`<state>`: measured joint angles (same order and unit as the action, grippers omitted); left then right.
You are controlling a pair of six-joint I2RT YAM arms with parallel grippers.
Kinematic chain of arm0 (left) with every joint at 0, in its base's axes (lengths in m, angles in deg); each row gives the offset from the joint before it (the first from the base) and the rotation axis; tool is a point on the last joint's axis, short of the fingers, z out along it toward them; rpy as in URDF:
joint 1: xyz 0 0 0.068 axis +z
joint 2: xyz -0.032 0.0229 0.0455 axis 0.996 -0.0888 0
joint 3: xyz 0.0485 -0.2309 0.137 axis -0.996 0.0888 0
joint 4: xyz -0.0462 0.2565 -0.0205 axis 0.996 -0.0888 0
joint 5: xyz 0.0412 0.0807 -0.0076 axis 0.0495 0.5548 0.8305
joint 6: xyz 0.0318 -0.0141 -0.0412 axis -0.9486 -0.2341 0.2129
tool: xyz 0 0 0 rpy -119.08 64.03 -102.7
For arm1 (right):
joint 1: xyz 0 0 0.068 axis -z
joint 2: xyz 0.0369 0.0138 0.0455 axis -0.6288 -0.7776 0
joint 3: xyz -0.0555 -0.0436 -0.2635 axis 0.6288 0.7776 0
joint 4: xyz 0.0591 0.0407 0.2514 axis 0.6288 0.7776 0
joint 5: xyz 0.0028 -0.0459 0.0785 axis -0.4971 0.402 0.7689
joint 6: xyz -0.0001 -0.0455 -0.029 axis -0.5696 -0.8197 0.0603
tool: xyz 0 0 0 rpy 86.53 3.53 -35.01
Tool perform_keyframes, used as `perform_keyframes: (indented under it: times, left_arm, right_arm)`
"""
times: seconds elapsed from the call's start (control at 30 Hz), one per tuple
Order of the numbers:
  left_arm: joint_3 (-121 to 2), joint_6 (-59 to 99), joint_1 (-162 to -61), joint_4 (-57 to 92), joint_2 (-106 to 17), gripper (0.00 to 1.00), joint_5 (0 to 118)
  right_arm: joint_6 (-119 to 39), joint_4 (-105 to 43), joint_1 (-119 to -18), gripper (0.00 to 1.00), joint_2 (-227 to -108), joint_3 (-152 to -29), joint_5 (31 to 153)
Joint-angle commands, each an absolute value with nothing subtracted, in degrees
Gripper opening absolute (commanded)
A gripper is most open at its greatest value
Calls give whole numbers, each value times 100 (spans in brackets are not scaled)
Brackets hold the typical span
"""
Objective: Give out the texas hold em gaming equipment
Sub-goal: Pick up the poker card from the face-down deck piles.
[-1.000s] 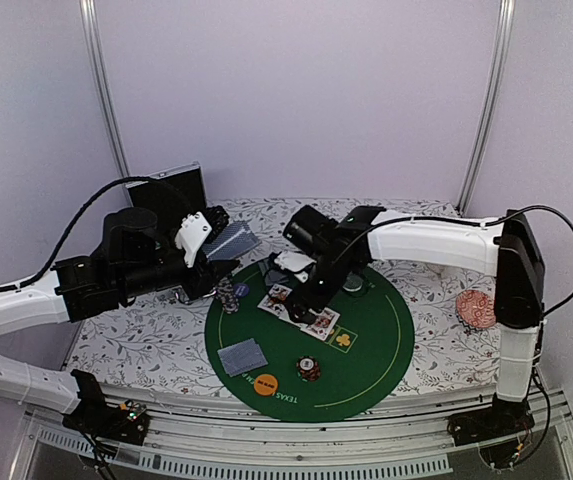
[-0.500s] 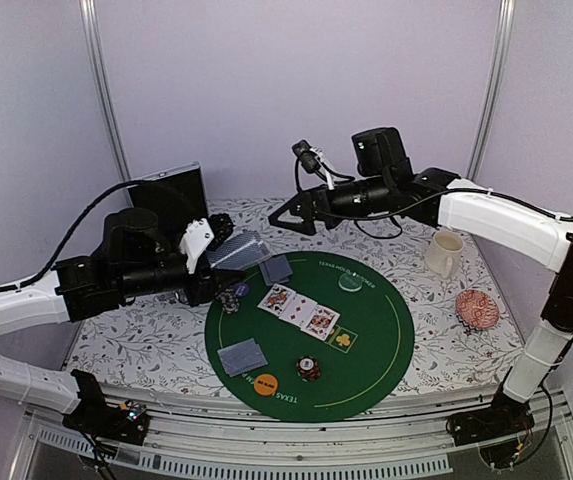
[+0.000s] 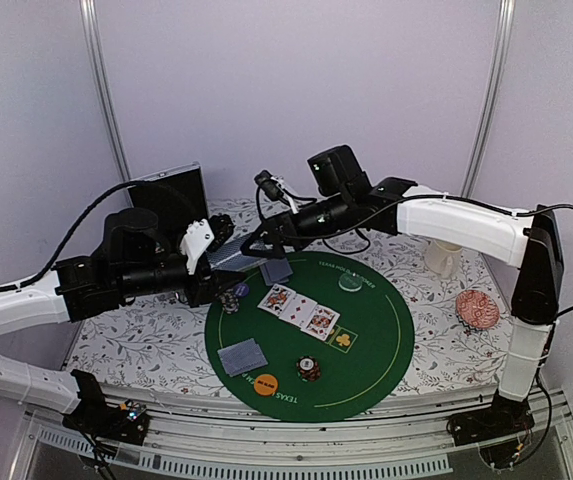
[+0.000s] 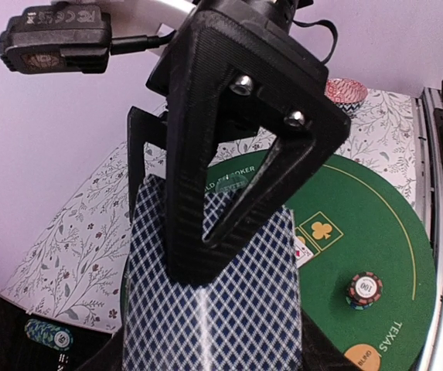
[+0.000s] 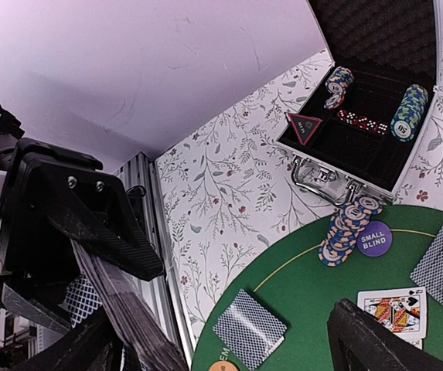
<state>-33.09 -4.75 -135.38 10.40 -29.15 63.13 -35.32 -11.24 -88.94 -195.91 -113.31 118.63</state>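
My left gripper [image 3: 214,262] is shut on a deck of playing cards [image 4: 213,294] with blue diamond backs, held above the table's left side. My right gripper [image 3: 258,242] is open at the deck, one black finger [image 4: 221,154] lying over its top card. On the green mat [image 3: 376,340] lie two face-down pairs [image 3: 276,270], face-up cards [image 3: 299,311], a clear disc [image 3: 350,283], an orange disc [image 3: 265,384] and a chip stack [image 3: 309,369]. A taller chip stack [image 5: 348,229] stands by a purple disc [image 5: 375,238]. A red-edged triangle marker [image 5: 304,127] lies in the case.
An open metal case [image 5: 368,135] with chip rolls and dice sits at the back left. A white mug [image 3: 442,257] stands behind my right arm, and a red patterned bowl [image 3: 477,308] sits at the right. The table's metal rail [image 5: 155,255] runs along the near edge.
My right gripper left the mat, where a face-down pair now lies at the back, swung up and away, then came left to the deck. The left arm stayed put.
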Motion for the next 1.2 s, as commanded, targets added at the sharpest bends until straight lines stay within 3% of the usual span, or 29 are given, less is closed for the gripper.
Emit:
perform_keyframes:
  times: [0.0,0.13,0.23,0.6,0.93,1.17]
  left_arm:
    - [-3280,-502,-13562,1123,-2879,51,6273]
    - [-3280,-501,-13564,1122,-2887,51,6270]
    - [-3280,-500,-13561,1120,-2887,51,6282]
    - [-3280,-506,-13563,1122,-2886,51,6310]
    - [-3280,-503,-13563,1122,-2878,51,6363]
    - [-3287,-495,-13563,1120,-2872,51,6406]
  right_arm:
    - [-3731,-804,-8811,91,-19405,-11361,11380]
    - [-3782,-751,-8757,83,-19208,-11242,11272]
    - [-3851,-685,-8762,71,-19202,-11287,11465]
    - [-3937,-616,-8727,6,-18924,-11304,11647]
    - [-4116,-332,-8308,2,-18151,-10949,11645]
    - [-5100,629,-7556,2,-17155,-10307,11384]
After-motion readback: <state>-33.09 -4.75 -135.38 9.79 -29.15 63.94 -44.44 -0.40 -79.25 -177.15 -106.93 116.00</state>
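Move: The face-down deck, held out in the left gripper, has its middle roughly 2 cm back and 2 cm left of the right hand point and about 1 cm lower, between the right hand's open fingers. From the left hand point the deck's middle is about 3 cm ahead, 2 cm right and 1 cm up. Some 18 cm below the right hand, the chip stack lies about 5 cm ahead and 10 cm left, and the nearest face card about 6 cm ahead and 2 cm right. The deck's free end stands between the right fingers, which shut from nearly wide open to pinch a card there while the right hand eases about 2 cm to the right. Keeping the pinch, the right hand then speeds away from the deck, right and upward, to end some 11 cm right and 7 cm higher. The left hand stays in place and keeps its grip on the deck. ##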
